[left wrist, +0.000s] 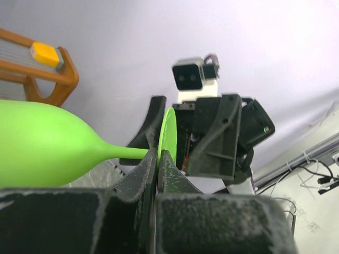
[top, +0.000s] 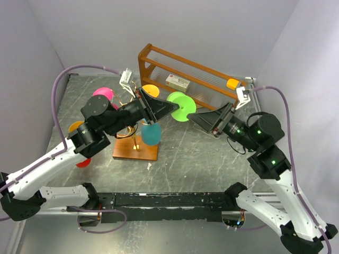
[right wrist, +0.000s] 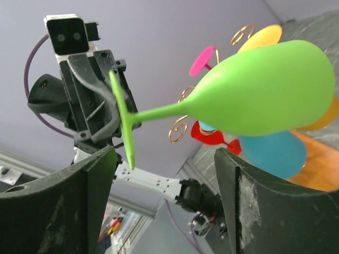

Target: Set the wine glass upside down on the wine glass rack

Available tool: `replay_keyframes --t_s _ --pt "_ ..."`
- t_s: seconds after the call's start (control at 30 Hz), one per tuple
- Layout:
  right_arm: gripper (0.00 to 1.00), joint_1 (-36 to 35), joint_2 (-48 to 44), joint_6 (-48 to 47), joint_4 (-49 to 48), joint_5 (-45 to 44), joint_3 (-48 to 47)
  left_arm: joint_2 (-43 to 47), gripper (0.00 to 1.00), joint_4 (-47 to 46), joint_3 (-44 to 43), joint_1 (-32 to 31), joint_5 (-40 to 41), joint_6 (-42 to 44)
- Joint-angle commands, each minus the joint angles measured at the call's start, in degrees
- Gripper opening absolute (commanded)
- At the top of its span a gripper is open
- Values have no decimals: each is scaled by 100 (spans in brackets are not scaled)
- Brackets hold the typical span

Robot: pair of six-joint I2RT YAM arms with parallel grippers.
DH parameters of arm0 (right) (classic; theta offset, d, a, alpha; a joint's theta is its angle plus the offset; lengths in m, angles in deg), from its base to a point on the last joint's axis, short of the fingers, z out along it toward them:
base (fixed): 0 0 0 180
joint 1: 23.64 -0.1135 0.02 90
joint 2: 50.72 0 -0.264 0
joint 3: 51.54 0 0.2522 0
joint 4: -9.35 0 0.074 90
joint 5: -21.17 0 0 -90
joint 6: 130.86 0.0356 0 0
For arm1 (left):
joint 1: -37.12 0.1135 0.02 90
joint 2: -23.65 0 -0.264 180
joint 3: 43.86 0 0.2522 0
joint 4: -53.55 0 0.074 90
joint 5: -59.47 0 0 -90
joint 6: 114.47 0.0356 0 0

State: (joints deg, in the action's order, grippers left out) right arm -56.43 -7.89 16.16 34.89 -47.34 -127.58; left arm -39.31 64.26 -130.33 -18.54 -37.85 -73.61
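Observation:
The green wine glass (top: 181, 106) hangs upside down in the air between the two grippers, above the table. My left gripper (top: 170, 108) is shut on the edge of its flat foot (left wrist: 168, 132), and the bowl (left wrist: 42, 148) hangs down below it. My right gripper (right wrist: 164, 174) is open, one finger above the other beside the glass, touching nothing. The wine glass rack (top: 135, 150), gold wire scrolls (right wrist: 180, 129) on a wooden base, stands just left of the glass. It carries pink (top: 103, 94), orange (top: 151, 90) and teal (top: 151, 133) glasses.
A brown wooden shelf (top: 190, 71) stands at the back, with a white box (top: 177, 81) and a yellow block (top: 232, 83) on it. Grey walls close in the table on the left, back and right. The two arms face each other closely over the middle.

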Motion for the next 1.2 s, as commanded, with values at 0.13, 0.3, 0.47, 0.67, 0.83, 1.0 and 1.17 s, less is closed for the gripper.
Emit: replay_keyframes --t_s 0.13,0.3,0.47,0.67,0.83,1.0,1.17 --pt "79 -3 -586 -577 705 -1215 -300 -613 7 -677 -800 1193 -1242 -534" --pt "79 -9 -892 -638 725 -1343 -205 -964 7 -658 -1297 1990 -1388 -535" --pt "78 -12 -1098 -605 660 -1390 -85 -1242 7 -668 -1670 2725 -1566 -623" --pt "77 -3 -1290 -381 287 -1408 243 -1217 7 -778 -1323 3643 -1505 -1011" --pt "76 -14 -1329 -265 257 -1453 459 -1053 7 -1429 -462 4495 -1853 -1849" --pt "76 -7 -1206 -362 517 -1630 692 -1056 7 -1796 34 4967 -2251 -2368" --pt "75 -3 -1159 -384 538 -1700 929 -965 7 -1283 99 5198 -2161 -2317"
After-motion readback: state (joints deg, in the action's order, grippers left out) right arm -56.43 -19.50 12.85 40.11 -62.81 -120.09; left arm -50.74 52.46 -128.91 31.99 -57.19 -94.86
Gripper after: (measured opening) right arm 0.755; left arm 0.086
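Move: The green glass already hangs upside down from the left fingers, which grip its stem by the foot. The rack's free far hook lies about 14 cm ahead, 16 cm to the left and some 7 cm below that hand. Counted from this hook, the yellow glass hangs 7 cm right and 4 cm nearer, the pink one 8 cm left and 6 cm nearer, and the blue one 7 cm right and 14 cm nearer. From the right hand the hook is about 14 cm ahead and 23 cm left. The green glass, kept pinched in the left hand, travels about 23 cm forward and 19 cm left, past the yellow glass to just beyond the free hook. It goes forward and rises some 5 cm first, then swings left and sinks below its starting height, the wrist turning some 27 degrees counter-clockwise and tipping down. The right hand, already open, backs off about 5 cm right, rising slightly, then sinking. ##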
